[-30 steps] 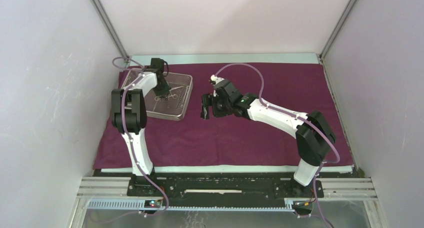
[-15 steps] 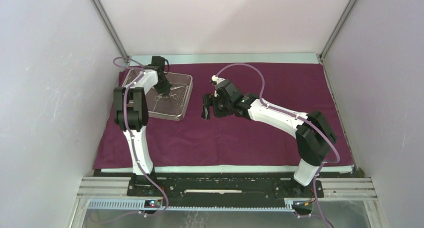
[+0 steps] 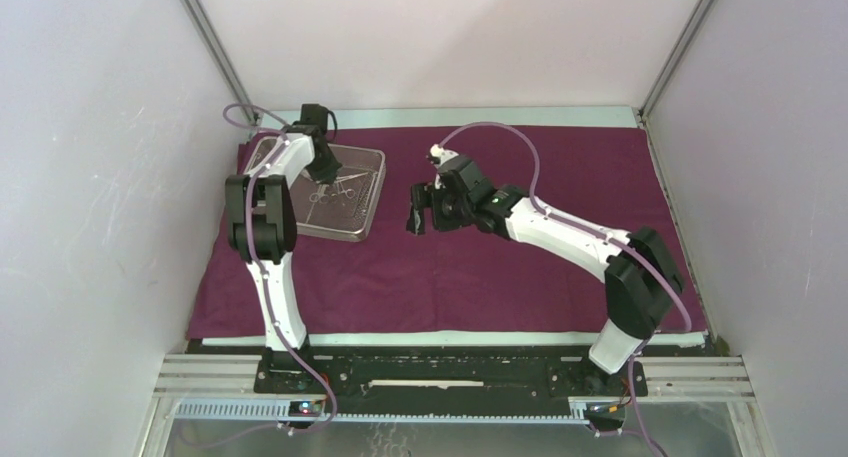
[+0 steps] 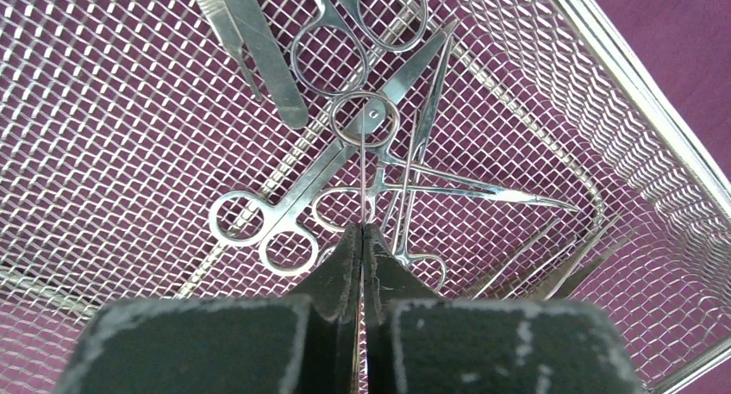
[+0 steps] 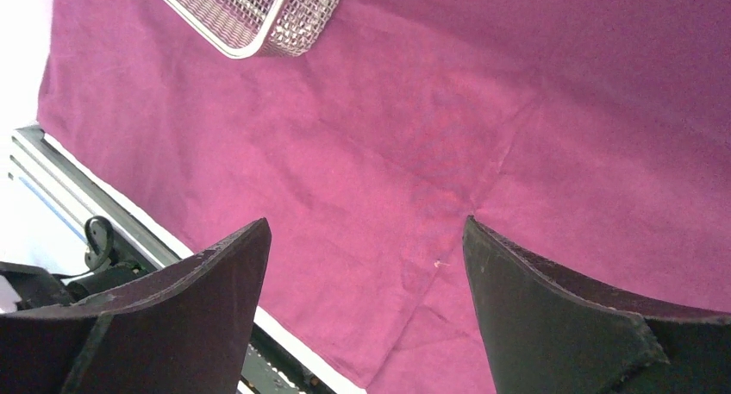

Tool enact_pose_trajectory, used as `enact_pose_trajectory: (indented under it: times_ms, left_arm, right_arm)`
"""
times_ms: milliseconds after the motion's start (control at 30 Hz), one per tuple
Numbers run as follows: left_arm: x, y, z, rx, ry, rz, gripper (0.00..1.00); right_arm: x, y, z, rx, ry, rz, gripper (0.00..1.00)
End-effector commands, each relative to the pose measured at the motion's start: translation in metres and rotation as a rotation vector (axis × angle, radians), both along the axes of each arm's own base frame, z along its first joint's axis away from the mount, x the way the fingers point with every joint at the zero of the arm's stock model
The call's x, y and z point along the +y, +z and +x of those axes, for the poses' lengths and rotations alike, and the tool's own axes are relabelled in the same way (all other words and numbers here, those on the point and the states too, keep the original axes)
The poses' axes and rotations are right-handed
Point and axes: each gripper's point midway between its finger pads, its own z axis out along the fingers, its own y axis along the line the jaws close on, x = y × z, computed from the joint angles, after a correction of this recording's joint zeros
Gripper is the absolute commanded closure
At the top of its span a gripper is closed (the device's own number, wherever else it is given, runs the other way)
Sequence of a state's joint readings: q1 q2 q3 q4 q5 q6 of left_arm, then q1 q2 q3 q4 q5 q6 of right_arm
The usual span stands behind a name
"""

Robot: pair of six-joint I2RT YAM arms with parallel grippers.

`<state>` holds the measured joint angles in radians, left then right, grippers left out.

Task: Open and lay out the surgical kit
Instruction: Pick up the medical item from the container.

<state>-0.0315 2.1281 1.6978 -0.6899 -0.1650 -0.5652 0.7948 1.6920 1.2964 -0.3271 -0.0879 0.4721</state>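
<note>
The silver wire-mesh tray [image 3: 372,202] lies at the back left of the spread maroon cloth [image 3: 500,267]. My left gripper [image 3: 322,181] points down into it. In the left wrist view the left gripper [image 4: 362,230] is shut on a thin steel instrument seen edge-on, a bright sliver running up from the jaw tips. Scissors [image 4: 284,213], tweezers [image 4: 259,49] and ring-handled forceps [image 4: 345,32] lie crossed on the mesh [image 4: 103,153]. My right gripper [image 3: 415,217] hovers over bare cloth just right of the tray. The right gripper [image 5: 366,239] is open and holds nothing, with the tray's corner [image 5: 259,15] ahead.
White walls enclose the table on three sides, with metal posts at the back corners [image 3: 215,47]. The cloth's near edge meets a white strip and a black rail [image 3: 450,362] by the arm bases. The cloth shows fold creases [image 5: 491,178].
The left jaws have closed onto the thin instrument in the tray. The left wrist has shifted slightly toward the back. The right arm has drifted a little to the right, jaws unchanged.
</note>
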Motion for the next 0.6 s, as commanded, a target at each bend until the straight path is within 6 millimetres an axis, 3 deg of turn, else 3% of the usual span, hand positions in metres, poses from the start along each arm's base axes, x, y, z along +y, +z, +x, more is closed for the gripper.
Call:
enact_pose_trajectory:
  times_ms: [0,300,467,567]
  left_arm:
    - [0.015,0.063,0.01,-0.109,-0.018,0.068,1.0]
    - [0.005,0.127,0.0,-0.189,-0.047,0.067,1.0]
    - [-0.025,0.164,-0.01,-0.243,-0.096,0.047,1.0]
    - [-0.056,0.18,-0.018,-0.27,-0.146,0.034,1.0]
  right_arm:
    - [-0.013,0.042,0.007,-0.09,-0.014,0.05,0.09]
    - [-0.048,0.072,0.012,-0.133,-0.076,0.048,0.08]
    - [-0.075,0.09,0.012,-0.153,-0.135,0.076,0.09]
    - [-0.09,0.097,0.012,-0.15,-0.17,0.102,0.09]
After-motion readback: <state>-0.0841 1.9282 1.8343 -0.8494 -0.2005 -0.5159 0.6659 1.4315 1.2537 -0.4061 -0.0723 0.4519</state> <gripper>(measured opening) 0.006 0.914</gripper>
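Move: The left hand, already shut on a thin instrument, is low inside the mesh container, whose middle is about 4 cm to its left and 1 cm back, some 2 cm lower. Loose scissors lie roughly 3 cm ahead and 2 cm left, about 3 cm below; slim tweezers lie level with it, some 9 cm right. From the open, empty right hand, the container's middle is about 17 cm ahead, 26 cm left and 12 cm down. Still pinching the thin instrument in its shut fingertips, the left hand lifts almost straight up out of the container by about 12 cm, slowly at first and then fast, away from the scissors, while the wrist tips the fingers some 10 degrees up towards pointing forward. The right hand, fingers still wide open and empty, rises about 8 cm over the bare cloth and swings some 7 cm to the right, away from the container. ##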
